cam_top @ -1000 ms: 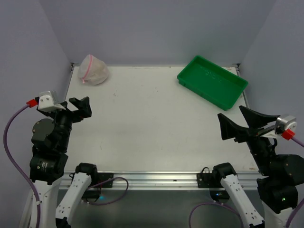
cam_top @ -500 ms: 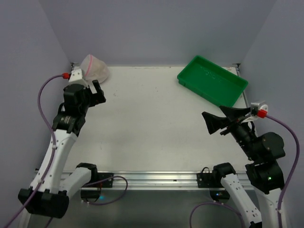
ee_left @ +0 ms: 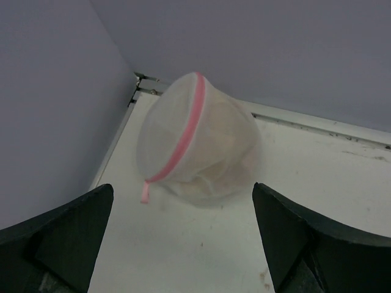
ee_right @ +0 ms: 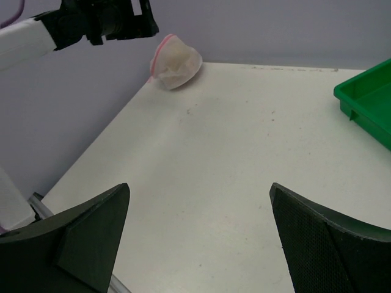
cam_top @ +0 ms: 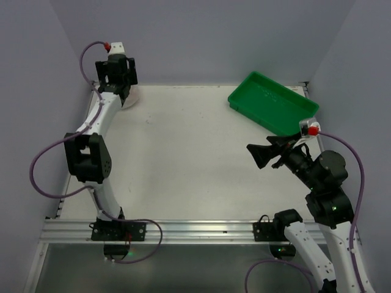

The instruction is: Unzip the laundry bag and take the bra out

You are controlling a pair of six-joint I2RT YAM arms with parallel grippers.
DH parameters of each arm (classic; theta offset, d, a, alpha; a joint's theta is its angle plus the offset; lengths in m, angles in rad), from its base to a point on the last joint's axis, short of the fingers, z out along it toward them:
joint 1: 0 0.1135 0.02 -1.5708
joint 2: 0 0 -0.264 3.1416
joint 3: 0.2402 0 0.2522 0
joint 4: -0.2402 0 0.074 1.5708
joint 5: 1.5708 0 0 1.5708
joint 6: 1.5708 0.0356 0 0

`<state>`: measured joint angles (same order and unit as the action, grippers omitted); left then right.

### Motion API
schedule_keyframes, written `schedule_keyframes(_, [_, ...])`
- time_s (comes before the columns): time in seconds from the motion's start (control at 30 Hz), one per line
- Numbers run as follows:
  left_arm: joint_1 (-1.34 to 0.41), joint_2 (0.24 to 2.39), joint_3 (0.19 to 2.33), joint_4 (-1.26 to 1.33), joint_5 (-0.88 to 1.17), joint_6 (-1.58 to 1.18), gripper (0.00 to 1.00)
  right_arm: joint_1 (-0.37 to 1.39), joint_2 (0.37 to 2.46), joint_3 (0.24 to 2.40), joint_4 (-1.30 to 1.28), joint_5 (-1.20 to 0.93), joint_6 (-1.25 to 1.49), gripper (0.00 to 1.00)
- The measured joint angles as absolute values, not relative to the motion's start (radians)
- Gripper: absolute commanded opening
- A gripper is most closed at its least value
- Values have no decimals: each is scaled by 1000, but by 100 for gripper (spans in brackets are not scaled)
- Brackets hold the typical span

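The laundry bag [ee_left: 198,143] is a rounded white mesh pouch in the table's far-left corner, with a pink zip [ee_left: 183,137] running over it and a pull tab [ee_left: 145,192] hanging at its near-left side. The zip looks shut. The bra is hidden inside; only a pale beige mass shows through the mesh. My left gripper [ee_left: 183,189] hovers open just short of the bag, a finger on either side of it. From above, the left gripper [cam_top: 116,78] covers most of the bag [cam_top: 130,101]. My right gripper [cam_top: 259,149] stands open over the right half of the table, facing the distant bag [ee_right: 177,61].
A green plastic tray [cam_top: 305,113] sits at the far right, beside the right arm, with its rim [ee_right: 366,97] at the right edge of the right wrist view. Purple walls close in the corner behind the bag. The left arm [ee_right: 36,36] stretches along the left wall.
The left arm has swung from the near-left side out to the far-left corner, over the bag. The right gripper has moved inward, to the left. Both stayed open.
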<state>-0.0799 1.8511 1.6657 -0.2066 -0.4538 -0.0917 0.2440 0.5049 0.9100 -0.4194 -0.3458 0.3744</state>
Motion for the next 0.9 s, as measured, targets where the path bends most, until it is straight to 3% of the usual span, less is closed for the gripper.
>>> schedule_keyframes(0.23, [-30, 2206, 1983, -183, -453, 50, 100, 244, 589, 908, -413, -402, 374, 99])
schedule_keyframes(0.4, [4, 2355, 2093, -179, -385, 99, 89, 244, 640, 908, -413, -415, 374, 99])
schedule_keyframes(0.47, [20, 2391, 2105, -175, -353, 104, 64, 244, 648, 908, -413, -415, 374, 99])
schedule_keyframes(0.5, [27, 2403, 2105, -175, -335, 112, 40, 244, 648, 908, -413, -415, 374, 99])
schedule_keyframes(0.6, [39, 2416, 2097, -173, -294, 118, 6, 244, 646, 897, -402, -415, 377, 99])
schedule_keyframes(0.63, [42, 2414, 2093, -170, -278, 117, 1, 244, 646, 893, -399, -416, 378, 99])
schedule_keyframes(0.9, [-17, 2207, 1883, -202, -227, 94, 0, 244, 641, 859, -381, -419, 382, 99])
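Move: The laundry bag lies ahead of my open left hand, about 14 cm forward, 4 cm to the left and 14 cm below, with its pink zipper along the left side. The table's far-left corner is beyond it, some 20 cm ahead of that hand, 17 cm left and 18 cm below. From my right hand the bag is roughly 49 cm forward, 50 cm left and 24 cm below. I drive my left hand down some 13 cm and forward 11 cm, drifting left, onto the zipper side of the laundry bag, tip the fingers about 10 degrees lower and shut them, pinching the pink zipper strip. Then I draw it right and back about 5 cm each way, rising slightly. My right hand, still open, sinks about 4 cm and edges forward and left. ##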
